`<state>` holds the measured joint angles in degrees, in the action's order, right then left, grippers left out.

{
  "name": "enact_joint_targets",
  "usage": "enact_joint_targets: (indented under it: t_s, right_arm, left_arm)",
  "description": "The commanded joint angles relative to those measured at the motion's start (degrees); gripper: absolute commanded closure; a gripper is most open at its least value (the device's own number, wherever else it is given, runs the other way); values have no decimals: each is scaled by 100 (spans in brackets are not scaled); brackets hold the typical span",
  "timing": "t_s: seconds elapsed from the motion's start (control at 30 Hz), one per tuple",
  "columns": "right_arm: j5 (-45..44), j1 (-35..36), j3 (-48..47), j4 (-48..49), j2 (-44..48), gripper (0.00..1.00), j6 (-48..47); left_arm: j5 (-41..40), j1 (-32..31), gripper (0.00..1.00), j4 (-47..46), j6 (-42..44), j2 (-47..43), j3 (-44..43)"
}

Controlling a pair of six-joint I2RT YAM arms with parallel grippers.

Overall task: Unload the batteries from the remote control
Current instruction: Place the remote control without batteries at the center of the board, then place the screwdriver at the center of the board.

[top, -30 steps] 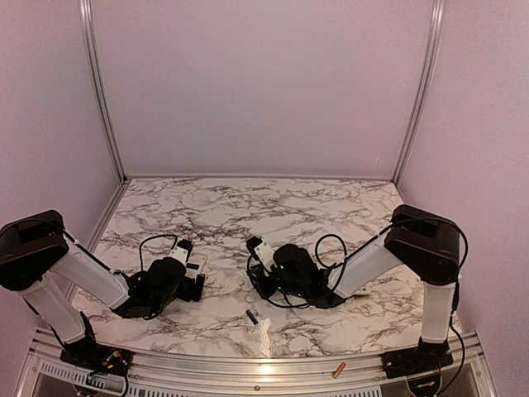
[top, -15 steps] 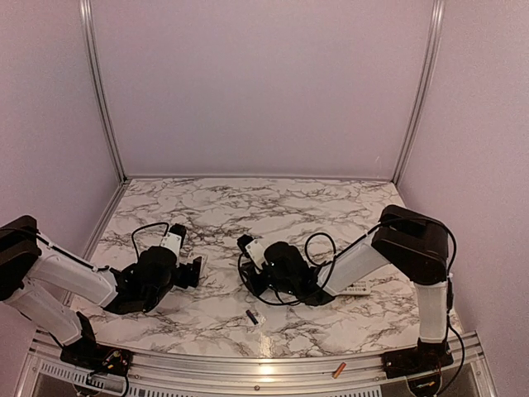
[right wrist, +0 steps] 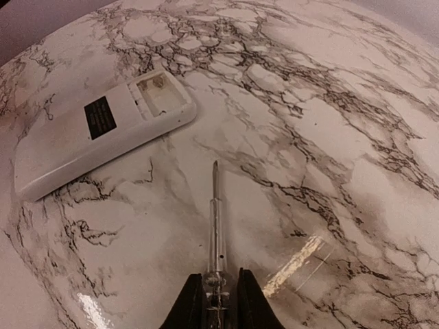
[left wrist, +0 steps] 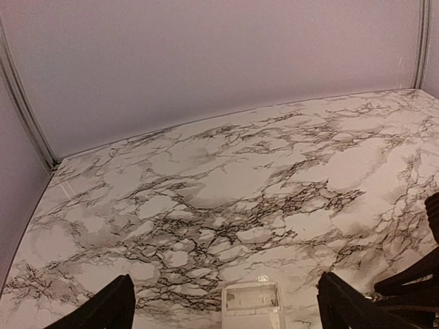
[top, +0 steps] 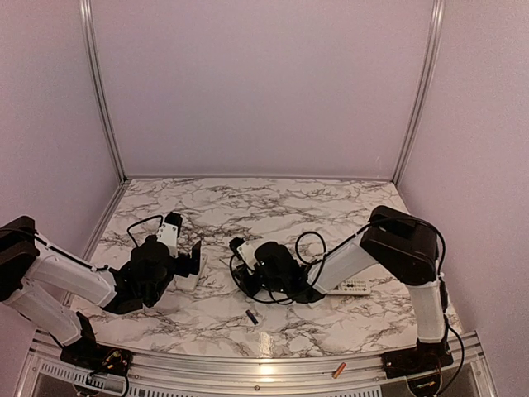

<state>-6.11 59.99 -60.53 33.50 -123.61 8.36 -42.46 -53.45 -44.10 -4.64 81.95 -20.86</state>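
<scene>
A white remote control (left wrist: 252, 305) lies back-up just under my left gripper (left wrist: 225, 277), which is open with its fingers (left wrist: 103, 308) wide to either side; the open compartment looks empty. From above, that remote (top: 188, 279) sits under the left gripper (top: 194, 258). My right gripper (right wrist: 218, 275) is opening around a thin clear tool (right wrist: 216, 226) that points over the bare marble. A remote (right wrist: 96, 130) with its open compartment lies ahead to the left of the tip. One dark battery (top: 251, 317) lies on the table. An orange battery (top: 339, 370) rests on the front rail.
A second white remote (top: 347, 288) lies partly under the right forearm. The right gripper (top: 240, 249) hangs left of centre, about a hand's width from the left one. Walls and metal rails (top: 99, 99) enclose the marble table (top: 273, 207).
The left gripper has moved up and away from the front edge along its remote. The right arm has swung left with the tool, uncovering the second remote beneath it.
</scene>
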Motion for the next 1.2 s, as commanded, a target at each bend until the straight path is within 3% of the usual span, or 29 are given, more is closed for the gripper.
enact_joint_targets:
  t_s: [0.0, 0.47, 0.83, 1.07, 1.1, 1.13, 1.17]
  right_arm:
    - [62, 40, -201, -524, -240, 83, 96]
    - [450, 40, -467, -952, 62, 67, 141]
    - [-318, 40, -497, -1906, 900, 53, 27]
    - [-682, 37, -312, -2810, 1573, 36, 16]
    - [-741, 39, -303, -3001, 1637, 26, -6]
    - [-792, 41, -312, -3248, 1713, 24, -48]
    - [-840, 44, -334, -3640, 1764, 10, -140]
  left_arm:
    - [-18, 29, 5, -356, 271, 156, -103]
    - [86, 32, 4, -310, 689, -182, -115]
    - [340, 29, 4, -423, 891, -486, 97]
    - [523, 36, 4, -486, 1004, -522, 143]
    - [553, 31, 4, -486, 1009, -534, 144]
    - [587, 31, 4, -486, 1009, -545, 150]
    - [616, 34, 4, -481, 1009, -555, 157]
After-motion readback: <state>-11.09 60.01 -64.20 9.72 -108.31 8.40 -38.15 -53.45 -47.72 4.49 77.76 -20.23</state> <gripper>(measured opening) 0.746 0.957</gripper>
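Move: The clear screwdriver is still loosely between the right fingers just over the table, its middle about 2 cm ahead and 3 cm left of that hand and 1 cm below. The emptied remote lies roughly 13 cm to that hand's left, level with it; the black battery is some 12 cm back and 5 cm right. From the open left hand the remote is about 12 cm below, 1 cm ahead and 1 cm right, with the screwdriver's middle some 3 cm ahead and 11 cm right. The screwdriver is let go beside the remote: the right fingers spread from a narrow gap to about three quarters open as the hand creeps a centimetre left, then lifts nearly 8 cm clear, drawing some 4 cm back to the right. The left hand, empty and wide open, rises about 3 cm farther from the remote. ##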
